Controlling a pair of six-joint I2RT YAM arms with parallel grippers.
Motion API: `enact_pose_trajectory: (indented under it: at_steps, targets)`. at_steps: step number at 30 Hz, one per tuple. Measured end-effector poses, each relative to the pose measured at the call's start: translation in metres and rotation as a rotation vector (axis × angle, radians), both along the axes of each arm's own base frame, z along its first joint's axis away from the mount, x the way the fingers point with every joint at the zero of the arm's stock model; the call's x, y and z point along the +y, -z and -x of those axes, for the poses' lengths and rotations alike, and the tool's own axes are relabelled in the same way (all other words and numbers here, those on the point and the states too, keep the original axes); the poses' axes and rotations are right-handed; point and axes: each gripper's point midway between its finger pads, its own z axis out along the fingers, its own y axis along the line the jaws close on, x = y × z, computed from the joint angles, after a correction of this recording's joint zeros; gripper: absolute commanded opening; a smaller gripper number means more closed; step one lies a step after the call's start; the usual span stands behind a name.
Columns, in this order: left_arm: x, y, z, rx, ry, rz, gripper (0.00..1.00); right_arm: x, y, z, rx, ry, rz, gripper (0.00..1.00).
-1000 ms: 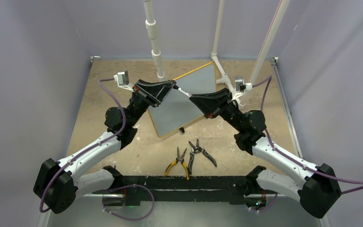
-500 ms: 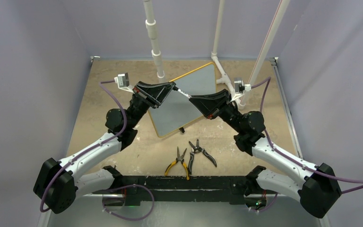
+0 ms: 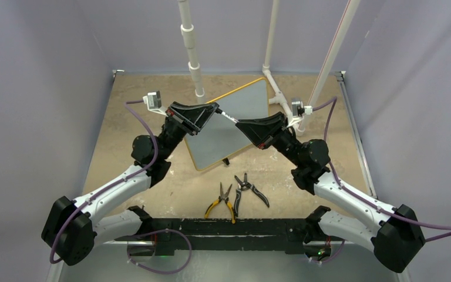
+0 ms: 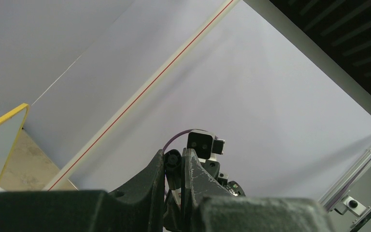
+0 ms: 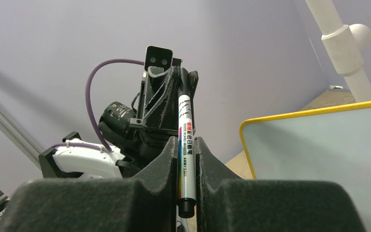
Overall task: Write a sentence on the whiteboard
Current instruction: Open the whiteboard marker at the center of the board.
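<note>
The whiteboard (image 3: 248,97) lies tilted on the tan table, its yellow rim showing in the right wrist view (image 5: 244,145) and the left wrist view (image 4: 9,115). Its visible face is blank; the sentence is out of view. Above the board, a marker (image 3: 226,116) spans between both grippers. My left gripper (image 3: 215,110) is shut on the marker's black cap end (image 4: 173,161). My right gripper (image 3: 238,123) is shut on the marker's white barrel (image 5: 185,145), with the black tail end poking out toward the camera.
Yellow-handled pliers (image 3: 220,204) and black-handled pliers (image 3: 251,188) lie on the table near the arm bases. White pipes (image 3: 192,59) rise at the back, one (image 3: 275,85) beside the board's far corner. Lilac walls close in the table's sides.
Both grippers stay shut on the marker. The left gripper has stayed in place, and the right arm has shifted only a trace.
</note>
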Motion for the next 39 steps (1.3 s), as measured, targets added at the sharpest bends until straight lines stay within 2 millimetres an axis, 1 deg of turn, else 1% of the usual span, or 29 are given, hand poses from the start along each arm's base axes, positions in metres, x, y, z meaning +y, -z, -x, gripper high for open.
enact_pose_trajectory:
  at_steps: [18,19,21,22,23,24,26,28,30,35,39]
  targets:
    - [0.000,0.001,0.001,-0.001,0.000,-0.012,0.00,-0.001,0.001,0.001,0.007,0.007,0.000,0.00]
    - [0.003,-0.001,-0.001,-0.001,-0.021,-0.001,0.00,-0.002,0.002,0.002,0.006,0.007,0.001,0.00]
    - [0.037,-0.018,-0.019,-0.021,-0.168,0.069,0.00,-0.008,0.004,0.002,0.007,0.026,-0.002,0.00]
    - [0.058,-0.028,-0.024,-0.038,-0.246,0.111,0.00,-0.011,0.004,0.002,0.005,0.034,-0.005,0.00]
    - [0.076,-0.039,-0.026,-0.059,-0.309,0.154,0.00,-0.013,0.002,0.003,0.000,0.037,-0.010,0.00]
    - [0.087,-0.050,-0.022,-0.083,-0.341,0.190,0.00,-0.014,-0.001,0.004,-0.007,0.038,-0.015,0.00]
    - [0.097,-0.063,-0.014,-0.117,-0.364,0.237,0.00,-0.016,-0.003,0.006,-0.015,0.038,-0.021,0.00]
    - [0.104,-0.073,-0.009,-0.139,-0.376,0.269,0.00,-0.016,-0.005,0.007,-0.018,0.038,-0.024,0.00]
    - [0.106,-0.075,-0.008,-0.142,-0.384,0.282,0.00,-0.016,-0.004,0.007,-0.017,0.039,-0.023,0.00]
    - [0.106,-0.070,-0.013,-0.126,-0.406,0.252,0.00,-0.017,-0.003,0.006,-0.014,0.046,-0.021,0.00]
    - [0.098,-0.061,-0.027,-0.075,-0.454,0.118,0.00,-0.019,-0.001,0.003,-0.013,0.073,-0.004,0.00]
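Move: Between the two grippers the marker runs slantwise. The left fingers already grip its cap, with the middle of the marker body about 4 cm right of them, 2 cm back and 2 cm lower; the whiteboard's middle is roughly 8 cm ahead, 3 cm right and 33 cm below. From the right hand, shut on the tail end, the cap is some 6 cm left, 4 cm ahead and 3 cm higher; the black cutters lie about 6 cm back, 4 cm right and 38 cm down. Pulling the cap against the right hand's grip, the left hand stays almost in place at first, then jerks away from the marker body, about 10 cm left and 6 cm up, turning some 25 degrees counter-clockwise with its fingers still shut on the cap. The right hand keeps its grip on the body and shifts roughly 2 cm to the right. ##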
